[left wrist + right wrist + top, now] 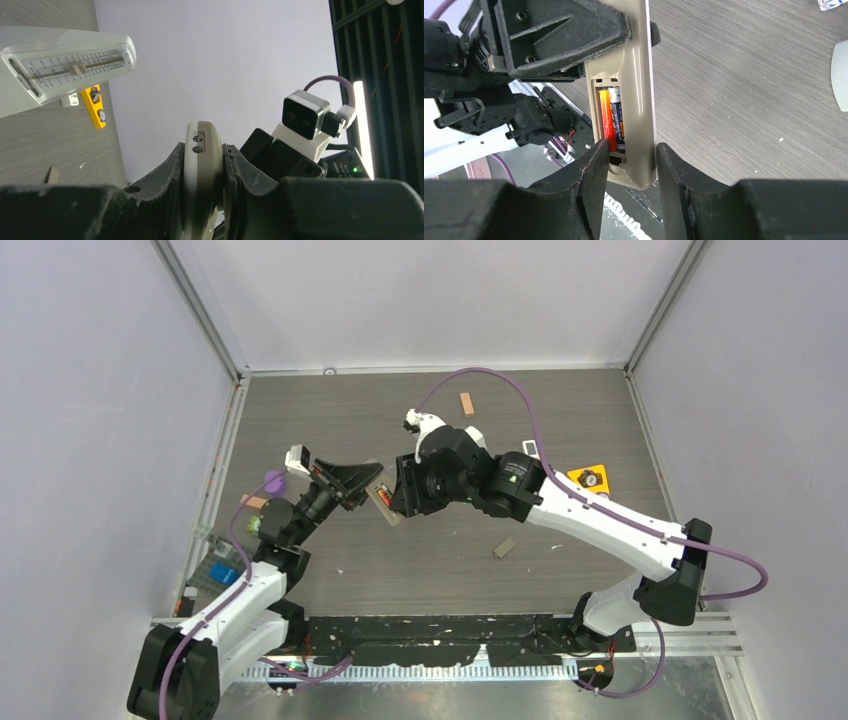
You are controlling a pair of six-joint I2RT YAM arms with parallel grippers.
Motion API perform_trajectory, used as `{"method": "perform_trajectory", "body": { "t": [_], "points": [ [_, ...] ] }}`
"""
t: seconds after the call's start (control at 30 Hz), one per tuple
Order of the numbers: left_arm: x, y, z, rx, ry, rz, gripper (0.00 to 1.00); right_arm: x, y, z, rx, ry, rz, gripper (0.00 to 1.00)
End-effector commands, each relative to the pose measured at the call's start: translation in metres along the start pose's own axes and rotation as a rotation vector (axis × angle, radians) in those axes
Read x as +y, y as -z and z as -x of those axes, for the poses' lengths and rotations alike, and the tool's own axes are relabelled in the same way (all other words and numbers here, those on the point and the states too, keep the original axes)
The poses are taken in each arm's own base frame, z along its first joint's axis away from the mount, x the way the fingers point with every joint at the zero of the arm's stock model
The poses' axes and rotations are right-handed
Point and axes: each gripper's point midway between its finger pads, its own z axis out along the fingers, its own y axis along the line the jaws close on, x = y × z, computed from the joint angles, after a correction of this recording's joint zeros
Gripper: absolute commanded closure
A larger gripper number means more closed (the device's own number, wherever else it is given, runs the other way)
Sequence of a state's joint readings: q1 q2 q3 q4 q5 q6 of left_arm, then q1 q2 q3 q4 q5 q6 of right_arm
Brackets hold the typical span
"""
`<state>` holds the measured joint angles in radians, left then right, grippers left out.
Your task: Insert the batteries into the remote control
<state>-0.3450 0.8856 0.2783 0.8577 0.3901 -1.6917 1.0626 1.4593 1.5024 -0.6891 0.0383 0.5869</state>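
Note:
The remote control (383, 502) is held up off the table between the two arms. My left gripper (372, 483) is shut on it; in the left wrist view its white edge (200, 170) sits clamped between the jaws of the left gripper (203, 150). In the right wrist view the remote's grey-brown back (644, 100) faces the camera with its compartment uncovered. Two batteries (611, 120), one orange-red and one dark blue, lie side by side in it. My right gripper (632, 147) straddles the remote's lower end, closed on it.
A small grey-brown flat piece (504, 548) lies on the table right of centre. A yellow card (590, 478) and a small white device (530, 448) sit behind the right arm, a tan block (467, 404) farther back. A grey metronome (65, 70) stands near the left wrist camera.

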Motion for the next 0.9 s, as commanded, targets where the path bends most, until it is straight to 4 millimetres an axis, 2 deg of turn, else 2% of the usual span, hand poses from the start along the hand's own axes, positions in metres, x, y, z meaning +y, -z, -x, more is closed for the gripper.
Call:
{"method": "perform_trajectory", "body": {
  "t": [0.0,0.07,0.2,0.3,0.43,0.57,0.67,0.7,0.73,0.8,0.87],
  "points": [
    [-0.107,0.011,-0.039,0.172,-0.141,-0.351,1.00,-0.013,-0.030,-0.021,0.092,-0.001,-0.048,0.68],
    [-0.106,0.011,-0.042,0.185,-0.193,-0.351,1.00,-0.015,-0.030,-0.022,0.102,-0.015,-0.039,0.68],
    [-0.093,0.008,-0.043,0.189,-0.264,-0.297,1.00,-0.013,-0.021,-0.018,0.083,-0.031,-0.002,0.62],
    [-0.083,0.007,-0.040,0.177,-0.292,-0.253,1.00,-0.010,-0.010,-0.010,0.047,-0.028,0.025,0.52],
    [-0.073,0.005,-0.038,0.173,-0.347,-0.203,1.00,0.000,0.015,0.007,-0.037,-0.021,0.103,0.38],
    [-0.066,0.006,-0.039,0.183,-0.417,-0.157,1.00,0.006,0.039,0.014,-0.077,-0.022,0.206,0.27],
    [-0.062,0.008,-0.039,0.186,-0.460,-0.134,1.00,-0.009,0.049,0.015,-0.098,-0.066,0.222,0.22],
    [-0.060,0.009,-0.039,0.187,-0.471,-0.123,1.00,-0.013,0.057,0.021,-0.127,-0.077,0.225,0.21],
    [-0.059,0.009,-0.039,0.187,-0.484,-0.116,1.00,-0.020,0.055,0.016,-0.124,-0.088,0.211,0.20],
    [-0.054,0.011,-0.038,0.187,-0.505,-0.090,1.00,-0.038,0.059,0.018,-0.166,-0.107,0.156,0.20],
    [-0.047,0.013,-0.037,0.184,-0.520,-0.060,1.00,-0.065,0.059,0.012,-0.190,-0.137,0.053,0.20]
  ]
}}
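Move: The two batteries in the remote control, whose upper end the left gripper already holds, lie about 2 cm ahead of the right hand, 1 cm to its left and 1 cm above. From the left hand they are some 5 cm back, 2 cm right and 1 cm lower. The metronome stands about 19 cm ahead and 15 cm right of the right hand, 17 cm below; the loose cover lies roughly 4 cm ahead, 23 cm right and 26 cm down. Keep the right fingers pinched on the remote's lower end beside the batteries for a brief, tightening squeeze while sinking about 1 cm, then open them wide and draw off about 6 cm to the right, rising slightly. With the left gripper still clamped, carry the remote some 4 cm back and 4 cm up, tilting its fingertips up and raising its left side. ##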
